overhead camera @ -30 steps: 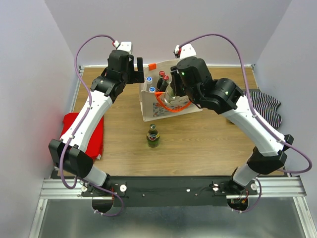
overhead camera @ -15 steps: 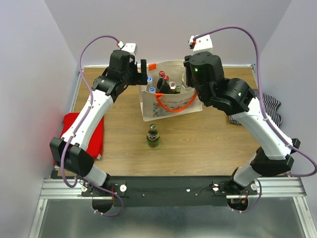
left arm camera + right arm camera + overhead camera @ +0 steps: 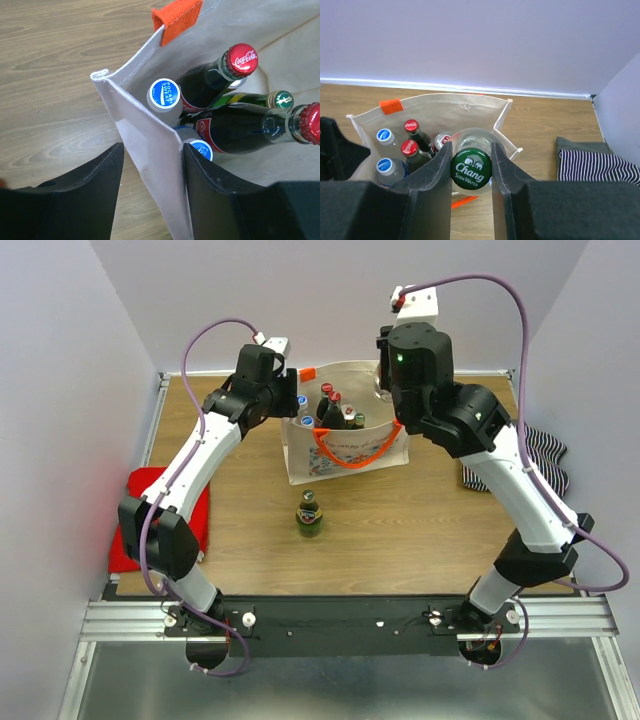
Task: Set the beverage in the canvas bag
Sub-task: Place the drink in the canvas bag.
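Observation:
My right gripper (image 3: 471,146) is shut on the beverage (image 3: 471,170), a clear glass bottle with a green Chang soda water cap. It hangs over the right side of the open canvas bag (image 3: 470,107). In the top view the right gripper (image 3: 385,390) sits above the canvas bag's (image 3: 345,452) far right corner. Several capped bottles stand inside the bag. My left gripper (image 3: 152,147) straddles the bag's left wall (image 3: 135,107), open. Its right finger (image 3: 210,190) touches the inner face; the left finger (image 3: 95,185) stands apart outside. From above, the left gripper (image 3: 290,400) is at the bag's left rim.
A green bottle (image 3: 309,513) stands on the wooden table in front of the bag. A red cloth (image 3: 150,515) lies at the left edge. A striped cloth (image 3: 540,455) lies at the right, also in the right wrist view (image 3: 600,167).
My right arm has risen and swung back over the bag with the bottle. My left gripper has moved onto the bag's left wall and its jaws have narrowed.

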Action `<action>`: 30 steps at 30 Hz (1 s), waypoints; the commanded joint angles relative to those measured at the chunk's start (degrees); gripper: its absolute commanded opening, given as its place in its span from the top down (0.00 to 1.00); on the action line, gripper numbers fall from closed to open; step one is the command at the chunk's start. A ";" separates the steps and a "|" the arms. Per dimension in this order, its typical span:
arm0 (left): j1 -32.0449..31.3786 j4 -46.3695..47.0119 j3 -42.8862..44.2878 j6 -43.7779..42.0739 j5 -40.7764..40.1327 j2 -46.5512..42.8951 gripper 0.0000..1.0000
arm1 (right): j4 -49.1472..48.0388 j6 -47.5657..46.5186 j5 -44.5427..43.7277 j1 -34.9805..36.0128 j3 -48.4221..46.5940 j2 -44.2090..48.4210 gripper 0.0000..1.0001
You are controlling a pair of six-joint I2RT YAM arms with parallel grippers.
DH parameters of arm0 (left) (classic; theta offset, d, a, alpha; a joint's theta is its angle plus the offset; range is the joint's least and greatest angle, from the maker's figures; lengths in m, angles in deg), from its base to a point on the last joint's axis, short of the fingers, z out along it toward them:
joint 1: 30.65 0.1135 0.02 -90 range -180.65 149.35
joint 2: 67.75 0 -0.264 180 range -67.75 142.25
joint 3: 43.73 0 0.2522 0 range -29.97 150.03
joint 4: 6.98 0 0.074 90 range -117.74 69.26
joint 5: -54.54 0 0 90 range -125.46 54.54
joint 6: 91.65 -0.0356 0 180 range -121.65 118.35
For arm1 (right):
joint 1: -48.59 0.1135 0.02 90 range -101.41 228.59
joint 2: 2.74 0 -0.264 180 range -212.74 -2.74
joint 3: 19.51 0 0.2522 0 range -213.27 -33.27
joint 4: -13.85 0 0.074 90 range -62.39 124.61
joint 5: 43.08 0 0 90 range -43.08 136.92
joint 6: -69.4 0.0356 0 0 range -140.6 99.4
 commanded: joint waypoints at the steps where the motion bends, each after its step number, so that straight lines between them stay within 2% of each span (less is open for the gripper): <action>1: 0.34 -0.67 1.58 -0.63 1.53 0.55 0.46 | -6.28 4.21 6.19 -6.06 1.28 0.87 0.99; 7: 0.42 -0.93 1.58 -0.98 0.92 0.99 0.58 | -9.44 5.36 14.72 -11.43 6.99 1.23 0.99; 8: 0.42 -0.93 1.67 -1.16 0.74 1.08 0.64 | -9.89 5.27 15.42 -11.78 7.26 0.96 0.99; 12: 0.42 -1.46 1.76 -1.33 0.39 1.43 0.78 | -12.08 4.66 18.59 -13.27 8.05 -1.23 0.99; 20: 0.51 -1.81 1.58 -1.42 0.30 1.34 0.87 | -15.34 3.77 20.09 -15.64 7.44 -5.10 0.99; 30: 0.51 -1.37 0.96 -0.98 1.18 1.08 0.87 | -25.44 0.79 18.86 -19.77 16.04 -7.47 0.99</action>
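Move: The right hand holds the clear soda bottle by its neck, and the middle of the canvas bag's mouth lies about 11 cm ahead, 5 cm left and 23 cm below; the cola bottles in the bag are some 12 cm ahead and 8 cm left of that hand. The bag's left rim already sits between the left hand's open fingers, about 1 cm to their right and 1 cm below. The nearer blue-capped bottle is level ahead, 4 cm right and 6 cm below. The right arm carries the soda bottle forward and down at once, about 12 cm each way, towards the right part of the bag's mouth, clear of the bottles at the left, keeping its grip on the neck while the hand tips some 10 degrees further down. Meanwhile the left hand stays in place and closes its fingers from over half open to nearly shut, pinching the bag's left rim between the pads. ##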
